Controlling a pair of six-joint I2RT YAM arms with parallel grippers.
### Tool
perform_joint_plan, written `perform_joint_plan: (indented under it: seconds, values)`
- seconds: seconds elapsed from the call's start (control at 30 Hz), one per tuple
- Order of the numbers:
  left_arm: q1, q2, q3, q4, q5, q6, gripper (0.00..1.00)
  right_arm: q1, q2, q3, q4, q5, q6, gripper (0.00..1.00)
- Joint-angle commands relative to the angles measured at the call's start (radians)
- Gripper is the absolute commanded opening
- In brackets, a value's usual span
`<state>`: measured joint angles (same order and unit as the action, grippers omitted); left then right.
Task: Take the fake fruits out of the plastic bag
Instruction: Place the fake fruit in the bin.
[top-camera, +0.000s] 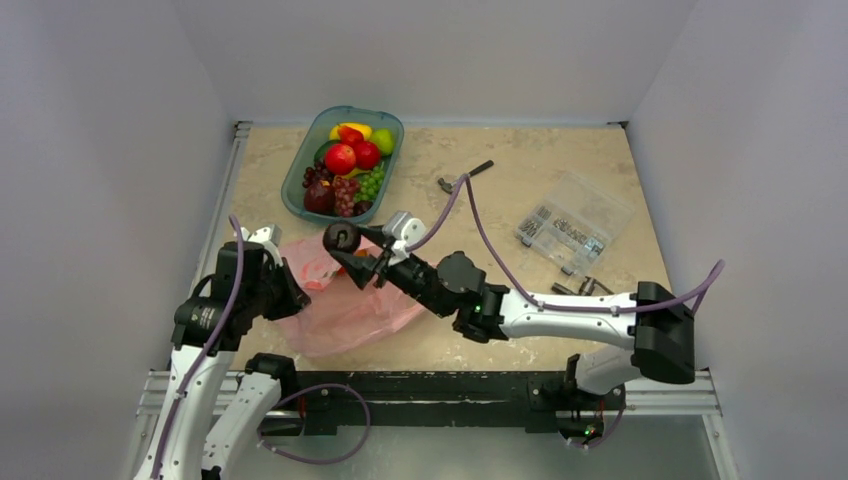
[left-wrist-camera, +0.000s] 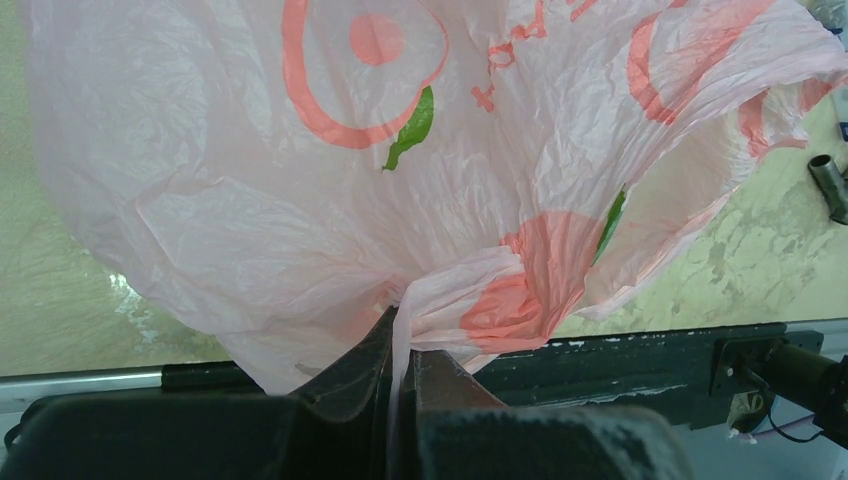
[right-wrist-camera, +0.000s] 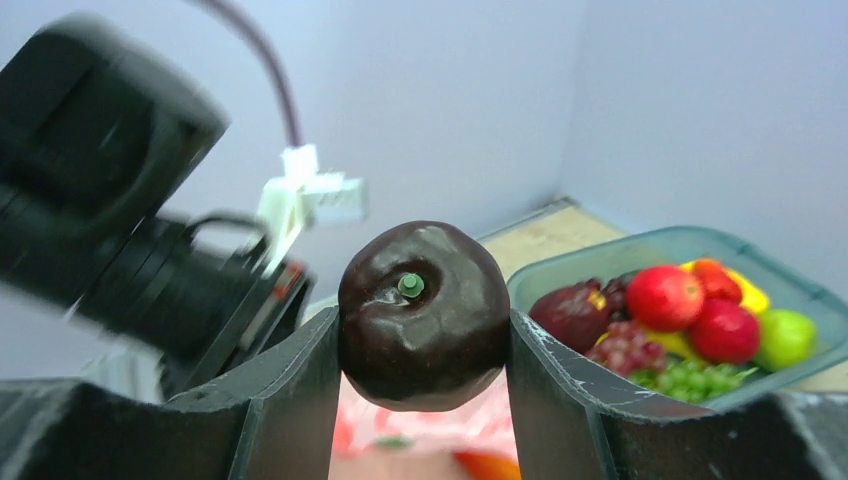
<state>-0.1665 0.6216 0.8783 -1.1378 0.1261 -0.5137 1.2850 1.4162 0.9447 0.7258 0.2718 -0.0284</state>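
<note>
The pink plastic bag (top-camera: 345, 305) lies crumpled on the table near the front left. Its thin film (left-wrist-camera: 300, 180) fills the left wrist view, and my left gripper (left-wrist-camera: 402, 330) is shut on a fold of it. My right gripper (right-wrist-camera: 425, 345) is shut on a dark purple fake fruit (right-wrist-camera: 425, 315) with a green stem stub, held up above the bag's far edge (top-camera: 343, 238). Something orange (right-wrist-camera: 490, 465) shows below it in the bag. A teal tray (top-camera: 300, 165) at the back holds several fake fruits (top-camera: 348, 160): red, yellow, green ones and grapes.
A clear plastic parts box (top-camera: 573, 222) sits at the right of the table. Small dark tools (top-camera: 465, 177) lie near the centre back and more dark parts (top-camera: 580, 287) lie near the right arm. Grey walls enclose three sides.
</note>
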Motion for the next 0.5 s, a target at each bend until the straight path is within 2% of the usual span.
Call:
perform_joint_plan:
  seconds: [0.0,0.2,0.47]
  values:
    - [-0.005,0.004,-0.002,0.033,0.0,-0.008,0.0,-0.071,0.088,0.183,-0.027,0.166,-0.02,0.0]
    - [-0.005,-0.005,-0.004,0.033,-0.003,-0.01,0.0,-0.232,0.288,0.432,-0.195,0.1,0.174,0.0]
    - [-0.005,0.0,-0.004,0.033,0.0,-0.011,0.0,-0.35,0.6,0.784,-0.378,0.101,0.251,0.0]
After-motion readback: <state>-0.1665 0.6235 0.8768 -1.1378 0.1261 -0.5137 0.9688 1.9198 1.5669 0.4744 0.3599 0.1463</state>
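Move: The right hand already holds the dark fruit high over the plastic bag; the bin lies about 40 cm ahead of it, 7 cm left and 27 cm below. The bag's middle is some 9 cm ahead, 3 cm left and 32 cm down, the hammer about 36 cm ahead and 21 cm to the right. From the left hand, the bin is roughly 43 cm straight ahead and 12 cm lower. Still pinching the dark fruit, the right hand sweeps some 20 cm forward towards the bin, turning clockwise. ##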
